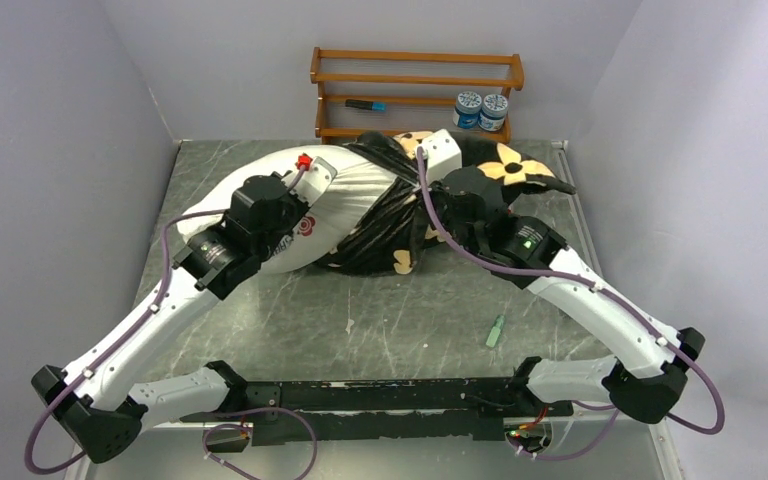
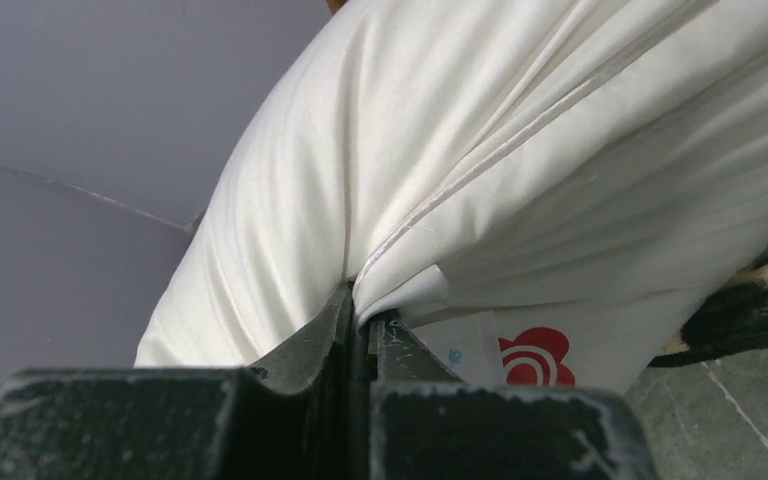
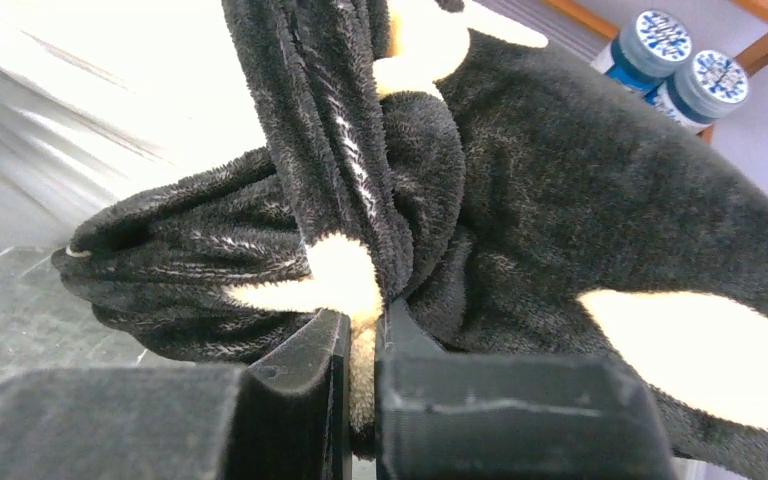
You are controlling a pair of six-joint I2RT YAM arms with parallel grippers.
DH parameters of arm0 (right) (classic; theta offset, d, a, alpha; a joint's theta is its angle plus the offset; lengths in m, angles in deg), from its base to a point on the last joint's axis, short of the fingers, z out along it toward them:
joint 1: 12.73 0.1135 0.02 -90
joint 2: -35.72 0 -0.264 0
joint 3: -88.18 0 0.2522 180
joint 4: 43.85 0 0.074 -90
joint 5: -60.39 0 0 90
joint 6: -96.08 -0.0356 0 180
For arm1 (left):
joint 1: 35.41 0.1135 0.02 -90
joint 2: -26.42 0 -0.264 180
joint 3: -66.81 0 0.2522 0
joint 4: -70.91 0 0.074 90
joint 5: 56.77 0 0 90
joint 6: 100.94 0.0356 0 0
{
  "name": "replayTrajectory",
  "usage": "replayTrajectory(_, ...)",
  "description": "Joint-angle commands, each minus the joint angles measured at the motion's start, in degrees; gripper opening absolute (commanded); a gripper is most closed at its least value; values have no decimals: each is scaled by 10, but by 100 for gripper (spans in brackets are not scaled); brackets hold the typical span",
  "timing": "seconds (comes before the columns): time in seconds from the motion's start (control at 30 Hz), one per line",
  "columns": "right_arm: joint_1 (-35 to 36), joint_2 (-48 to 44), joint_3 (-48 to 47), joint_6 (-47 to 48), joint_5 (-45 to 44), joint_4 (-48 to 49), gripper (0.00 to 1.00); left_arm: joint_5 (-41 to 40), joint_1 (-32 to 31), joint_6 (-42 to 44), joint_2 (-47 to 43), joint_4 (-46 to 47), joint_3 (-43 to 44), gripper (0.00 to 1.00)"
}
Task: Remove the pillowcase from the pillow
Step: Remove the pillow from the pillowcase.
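The white pillow (image 1: pixel 360 190) lies across the back of the table, its left half bare and showing a red logo (image 2: pixel 535 355). The black plush pillowcase (image 1: pixel 390 240) with cream flowers is bunched around the pillow's middle and right end. My left gripper (image 2: pixel 363 315) is shut on the pillow's seamed edge, just left of the logo and a small white tag. My right gripper (image 3: pixel 365 325) is shut on a gathered fold of the pillowcase (image 3: pixel 580 200), pinching a cream patch. The pillow's right end is hidden inside the cover.
A wooden rack (image 1: pixel 415 90) stands against the back wall, holding a blue marker (image 1: pixel 365 104) and two blue jars (image 1: pixel 480 108). A small green object (image 1: pixel 496 331) lies on the marbled table (image 1: pixel 380 320) near the right arm. Grey walls close in on both sides.
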Motion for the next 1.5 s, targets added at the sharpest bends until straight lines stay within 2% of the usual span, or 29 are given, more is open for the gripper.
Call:
replayTrajectory(0.0, -27, -100, -91, 58, -213, 6, 0, -176, 57, 44, -45, -32, 64, 5)
replayTrajectory(0.07, -27, -111, -97, 61, -196, 7, 0, -145, 56, 34, -55, -40, 74, 5)
replayTrajectory(0.2, -27, -126, -89, 54, -118, 17, 0, -20, 56, -22, -73, -70, 102, 5)
replayTrajectory(0.3, -28, -112, -86, 40, -69, 4, 0, 55, 56, -60, -84, -70, 89, 5)
replayTrajectory(0.5, -27, -53, -83, 7, -19, -5, 0, 106, 57, -86, -54, -97, 80, 5)
replayTrajectory(0.63, -27, -6, -78, 0, -24, 3, 0, 77, 57, -90, -31, -67, 45, 5)
replayTrajectory(0.77, -28, 58, -103, -8, -13, 1, 13, 28, 56, -87, 2, 1, 14, 5)
replayTrajectory(1.0, -27, 107, -155, -13, 51, 8, 37, 22, 57, -92, 46, 33, 61, 27)
replayTrajectory(1.23, -27, 47, -101, -36, 82, 43, 56, 36, 57, -110, 15, 28, 51, 56)
replayTrajectory(1.33, -28, 7, -60, -50, 105, 71, 67, 32, 56, -125, 1, 24, 31, 59)
replayTrajectory(1.47, -28, -36, -21, -68, 174, 88, 76, 26, 57, -132, 2, 26, 16, 60)
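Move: The left hand grips the white pillow up in the air; the pillow's middle lies about 2 cm ahead of this hand and some 8 cm below, level sideways, with the black pillowcase about 25 cm to its right and 3 cm ahead. The right hand grips the bunched pillowcase, whose middle is roughly 2 cm ahead, 3 cm right and 7 cm below, with the pillow some 23 cm left and 1 cm ahead. From the right hand, the blue jars are about 20 cm ahead, 15 cm right and 15 cm below. With both grips still shut, the two hands lift together about 4 cm while drawing back, the left some 5 cm and the right 3 cm, then swing forward about 7 cm as they sink, the left wrist turning clockwise and back again. Near the forward end both open wide and let go, the left of the pillow's fabric and the right of the pillowcase, then rise a few centimetres and ease back just over the cloth. ##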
